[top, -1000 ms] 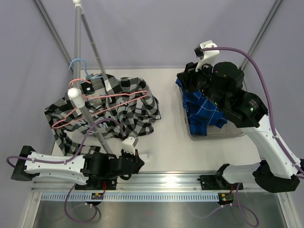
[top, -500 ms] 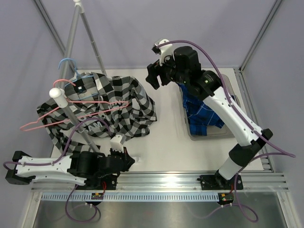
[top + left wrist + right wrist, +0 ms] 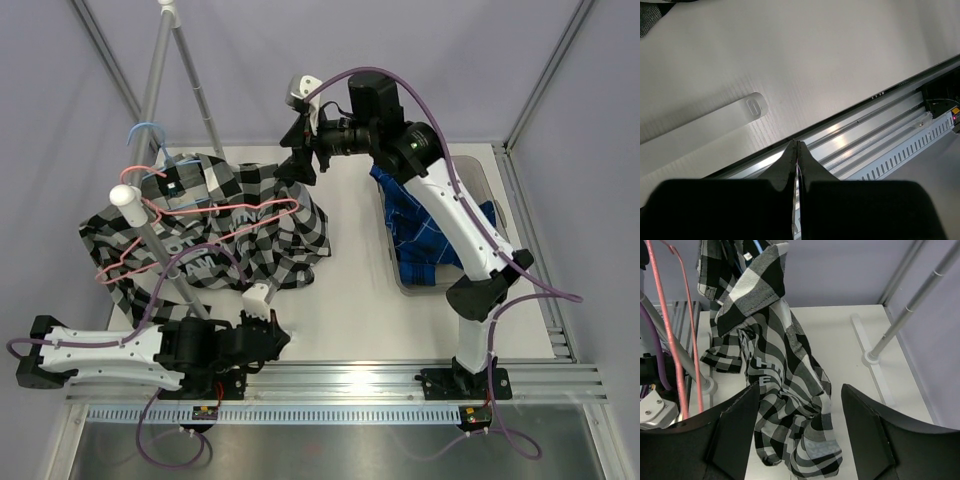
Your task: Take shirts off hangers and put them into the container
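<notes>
The black, white and grey checked shirt (image 3: 250, 235) droops from the light blue hanger (image 3: 205, 212) on the rack and pools on the table. In the right wrist view the same shirt (image 3: 785, 390) hangs ahead of my right gripper, with the pink hanger (image 3: 670, 325) at the left. My right gripper (image 3: 297, 160) (image 3: 800, 386) is open above the shirt's far right edge, with nothing between its jaws. The light blue hanger (image 3: 148, 132) hooks on the rack behind. The blue plaid shirt (image 3: 425, 235) lies in the container (image 3: 455, 288). My left gripper (image 3: 280, 340) (image 3: 797, 142) is shut and empty, low by the near rail.
The white rack pole (image 3: 140, 230) leans over the checked shirt, and its grey uprights (image 3: 195, 80) rise at the back left. One upright (image 3: 910, 310) stands on a white foot (image 3: 870, 357). Another flat foot bar (image 3: 715, 125) lies near the aluminium rail (image 3: 880, 125).
My right arm has swung left from over the container to above the checked shirt, and its jaws have opened. The rack, hangers and shirt have shifted a little.
</notes>
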{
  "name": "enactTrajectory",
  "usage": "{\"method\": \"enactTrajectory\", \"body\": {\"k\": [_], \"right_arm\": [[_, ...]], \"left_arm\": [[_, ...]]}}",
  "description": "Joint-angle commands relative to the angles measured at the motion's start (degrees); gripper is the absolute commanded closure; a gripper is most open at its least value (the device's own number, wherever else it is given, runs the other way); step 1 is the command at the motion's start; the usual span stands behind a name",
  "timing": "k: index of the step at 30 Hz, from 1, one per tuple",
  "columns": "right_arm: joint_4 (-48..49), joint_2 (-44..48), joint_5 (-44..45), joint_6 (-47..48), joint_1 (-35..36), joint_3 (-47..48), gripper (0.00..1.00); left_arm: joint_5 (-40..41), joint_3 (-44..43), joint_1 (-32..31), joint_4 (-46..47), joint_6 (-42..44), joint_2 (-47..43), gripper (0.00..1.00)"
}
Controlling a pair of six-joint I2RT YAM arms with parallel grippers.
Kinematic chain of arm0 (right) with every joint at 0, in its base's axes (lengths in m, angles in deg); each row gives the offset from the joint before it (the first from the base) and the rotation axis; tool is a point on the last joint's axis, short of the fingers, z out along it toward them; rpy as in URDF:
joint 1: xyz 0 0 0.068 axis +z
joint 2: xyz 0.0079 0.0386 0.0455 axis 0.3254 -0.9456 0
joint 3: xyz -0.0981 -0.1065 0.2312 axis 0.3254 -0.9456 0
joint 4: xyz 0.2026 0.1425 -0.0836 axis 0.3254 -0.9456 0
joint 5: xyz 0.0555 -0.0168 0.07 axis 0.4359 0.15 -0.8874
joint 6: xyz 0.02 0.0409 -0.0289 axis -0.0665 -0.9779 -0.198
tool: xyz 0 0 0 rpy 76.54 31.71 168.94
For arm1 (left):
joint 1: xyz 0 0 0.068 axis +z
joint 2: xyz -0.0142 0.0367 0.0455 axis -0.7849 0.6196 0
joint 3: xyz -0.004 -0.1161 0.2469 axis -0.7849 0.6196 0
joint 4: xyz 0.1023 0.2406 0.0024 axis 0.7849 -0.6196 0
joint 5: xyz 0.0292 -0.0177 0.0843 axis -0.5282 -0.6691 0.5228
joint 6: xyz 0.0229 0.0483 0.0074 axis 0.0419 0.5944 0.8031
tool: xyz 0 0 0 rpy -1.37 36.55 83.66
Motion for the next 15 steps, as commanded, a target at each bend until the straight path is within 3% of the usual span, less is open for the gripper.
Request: {"method": "enactTrajectory", "body": {"k": [1,7,15], "right_arm": [[-1.67,-3.24,-7.14,2.71,-0.04,2.47,0.26],[-2.10,-10.44,-9.59,2.19,-0.04,9.92,0.28],[2.64,-14.83,-12.32,0.87,-0.04,11.60,0.31]], "left_arm": [[-0.47,-2.51,0.62,4.28,1.67,0.43,1.00],[-1.26,-0.59,0.63,4.81,0.88,-0.97,1.00],[-1.88,-0.05,1.06,4.46,0.62,-2.64,0.99]]}}
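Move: The checkered shirt hangs with its middle roughly 18 cm to my right hand's left, 4 cm back and 15 cm lower. Its near edge is only about 6 cm to the left, level ahead and some 8 cm below. The blue hanger carrying it is about 22 cm left, 3 cm back, near my height. The empty pink hanger's near end is 8 cm back, 1 cm left and slightly lower. From my left hand, the shirt lies about 20 cm ahead, 17 cm left and 16 cm up. With the gripper still wide open, I sink my right hand about 6 cm while reaching some 4 to 5 cm left, easing a little forward, so that the gap between my fingers comes down towards the shirt's near side. My wrist swings roughly 10 degrees counter-clockwise with a small tilt; I don't close on the cloth yet. ##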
